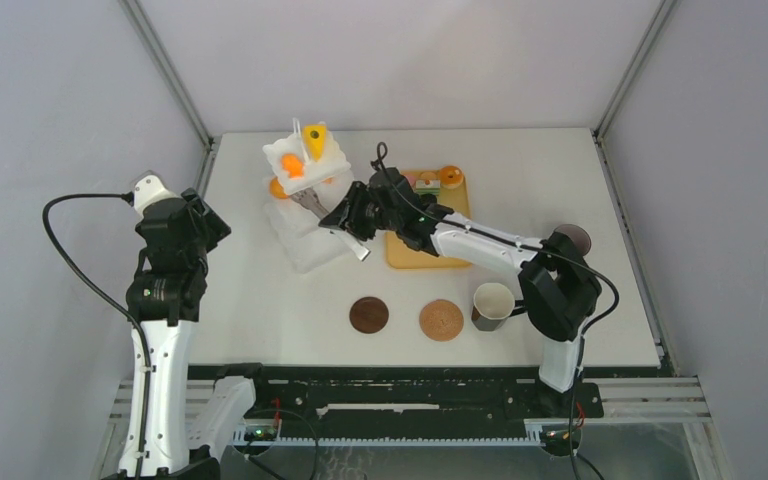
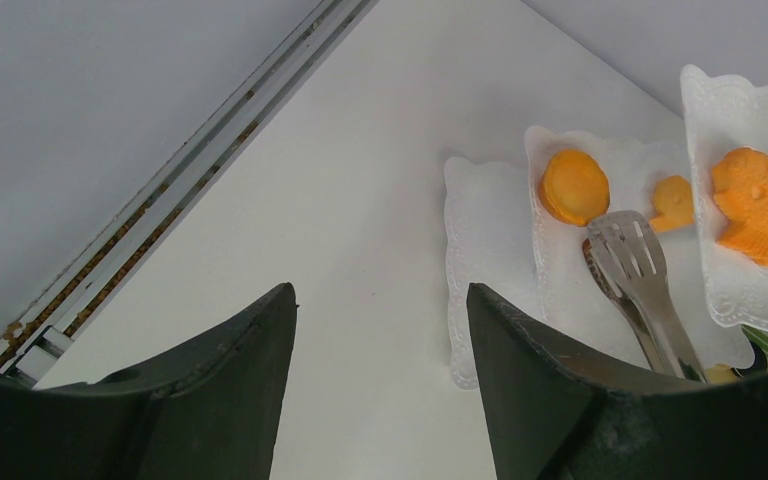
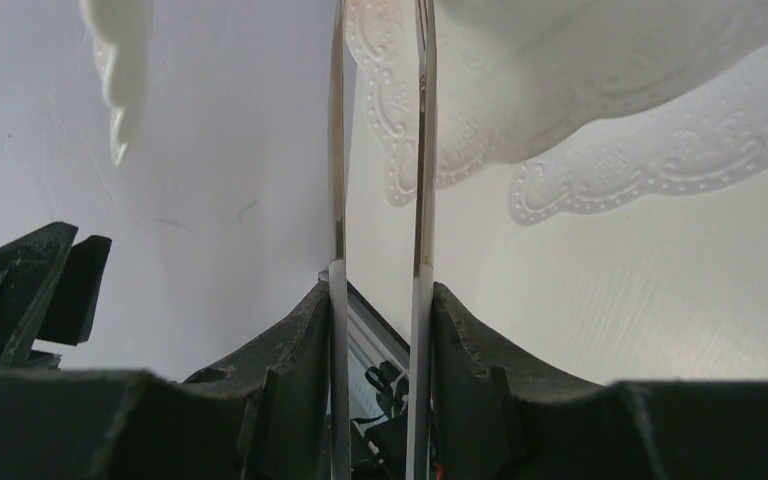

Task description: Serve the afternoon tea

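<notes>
A white tiered stand (image 1: 305,245) at the back left carries a yellow cake wedge (image 1: 313,137) and an orange tart (image 1: 292,165) on top. In the left wrist view a round orange tart (image 2: 574,186) and a small orange piece (image 2: 672,200) lie on a lower tier (image 2: 600,310). My right gripper (image 1: 343,220) is shut on metal tongs (image 1: 312,204), whose arms run between its fingers (image 3: 380,290). The tong tips (image 2: 628,245) sit over the lower tier beside the round tart and look empty. My left gripper (image 1: 215,222) is open and empty left of the stand (image 2: 380,290).
A tan tray (image 1: 410,255) behind my right arm holds pastries (image 1: 427,181) and an orange one (image 1: 451,176). Two round coasters (image 1: 368,314) (image 1: 441,320) lie near the front. One mug (image 1: 493,305) stands beside them, another (image 1: 572,238) at the right behind the arm.
</notes>
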Controlling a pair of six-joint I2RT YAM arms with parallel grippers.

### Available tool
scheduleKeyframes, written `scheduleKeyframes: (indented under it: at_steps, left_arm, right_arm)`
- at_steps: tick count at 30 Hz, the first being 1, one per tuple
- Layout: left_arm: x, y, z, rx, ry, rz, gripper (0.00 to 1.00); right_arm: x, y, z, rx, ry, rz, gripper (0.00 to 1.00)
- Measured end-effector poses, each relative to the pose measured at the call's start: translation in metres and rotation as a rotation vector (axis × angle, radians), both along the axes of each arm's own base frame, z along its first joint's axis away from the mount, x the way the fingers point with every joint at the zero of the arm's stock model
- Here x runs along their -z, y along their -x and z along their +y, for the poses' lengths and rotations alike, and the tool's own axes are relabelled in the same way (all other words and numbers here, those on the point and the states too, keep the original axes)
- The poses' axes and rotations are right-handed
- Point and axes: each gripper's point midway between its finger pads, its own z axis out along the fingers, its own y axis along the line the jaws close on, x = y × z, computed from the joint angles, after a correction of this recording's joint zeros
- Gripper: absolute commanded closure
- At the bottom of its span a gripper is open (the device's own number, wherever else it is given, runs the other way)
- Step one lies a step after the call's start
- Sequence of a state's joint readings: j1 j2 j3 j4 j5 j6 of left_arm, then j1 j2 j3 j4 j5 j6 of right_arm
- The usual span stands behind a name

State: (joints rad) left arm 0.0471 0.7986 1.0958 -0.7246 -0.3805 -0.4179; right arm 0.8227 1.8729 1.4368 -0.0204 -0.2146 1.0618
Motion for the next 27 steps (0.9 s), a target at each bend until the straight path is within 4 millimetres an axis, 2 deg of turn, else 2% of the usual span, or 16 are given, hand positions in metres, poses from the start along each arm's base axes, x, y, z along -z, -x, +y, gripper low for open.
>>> scheduleKeyframes:
  at_steps: [3,8,13,20,24,27]
  left_arm:
    - [0.0,0.0,0.0,0.0,0.0,0.0,0.32]
    - [0.001,-0.001,-0.001,0.005,0.003,0.004,0.32]
    - [0.004,-0.004,-0.003,0.016,0.008,0.013,0.32]
    - [0.009,-0.008,-0.004,0.024,0.013,0.032,0.32]
    - [0.009,-0.009,-0.004,0.026,0.015,0.034,0.32]
    - [0.009,-0.009,-0.005,0.026,0.015,0.034,0.32]
  right_arm:
    - [-0.005,0.008,-0.004,-0.006,0.002,-0.005,0.56]
    - [-0.026,0.022,-0.014,-0.027,0.005,-0.043,0.58]
    - [-0.034,0.048,-0.037,-0.054,0.049,-0.096,0.6]
    - [-0.028,0.087,-0.104,-0.037,0.177,-0.157,0.6]
    - [-0.023,0.096,-0.151,0.029,0.254,-0.18,0.59]
    - [-0.016,0.091,-0.188,0.11,0.289,-0.181,0.58]
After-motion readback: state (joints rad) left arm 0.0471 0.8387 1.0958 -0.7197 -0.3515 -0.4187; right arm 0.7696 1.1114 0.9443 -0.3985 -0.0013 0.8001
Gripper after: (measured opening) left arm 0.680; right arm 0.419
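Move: My right hand holds the tongs, tips over the cake stand's middle tier, which is centred roughly 8 cm ahead, 3 cm left and 7 cm below. The yellow tray lies some 19 cm right, 8 cm ahead and 18 cm below; its left-hand bun is about 13 cm right and 13 cm ahead, and the black round 19 cm right and 13 cm ahead. From my left hand the tray is around 41 cm right, 14 cm ahead, well below. Keeping the tongs gripped, I draw my right hand back and about 3 cm up so the tips clear the cake stand's middle tier, then swing it right, ever faster, towards the yellow tray, about 19 cm right and 9 cm back in all. It sinks slightly on the way, and the fingers dip some 10 degrees further. ##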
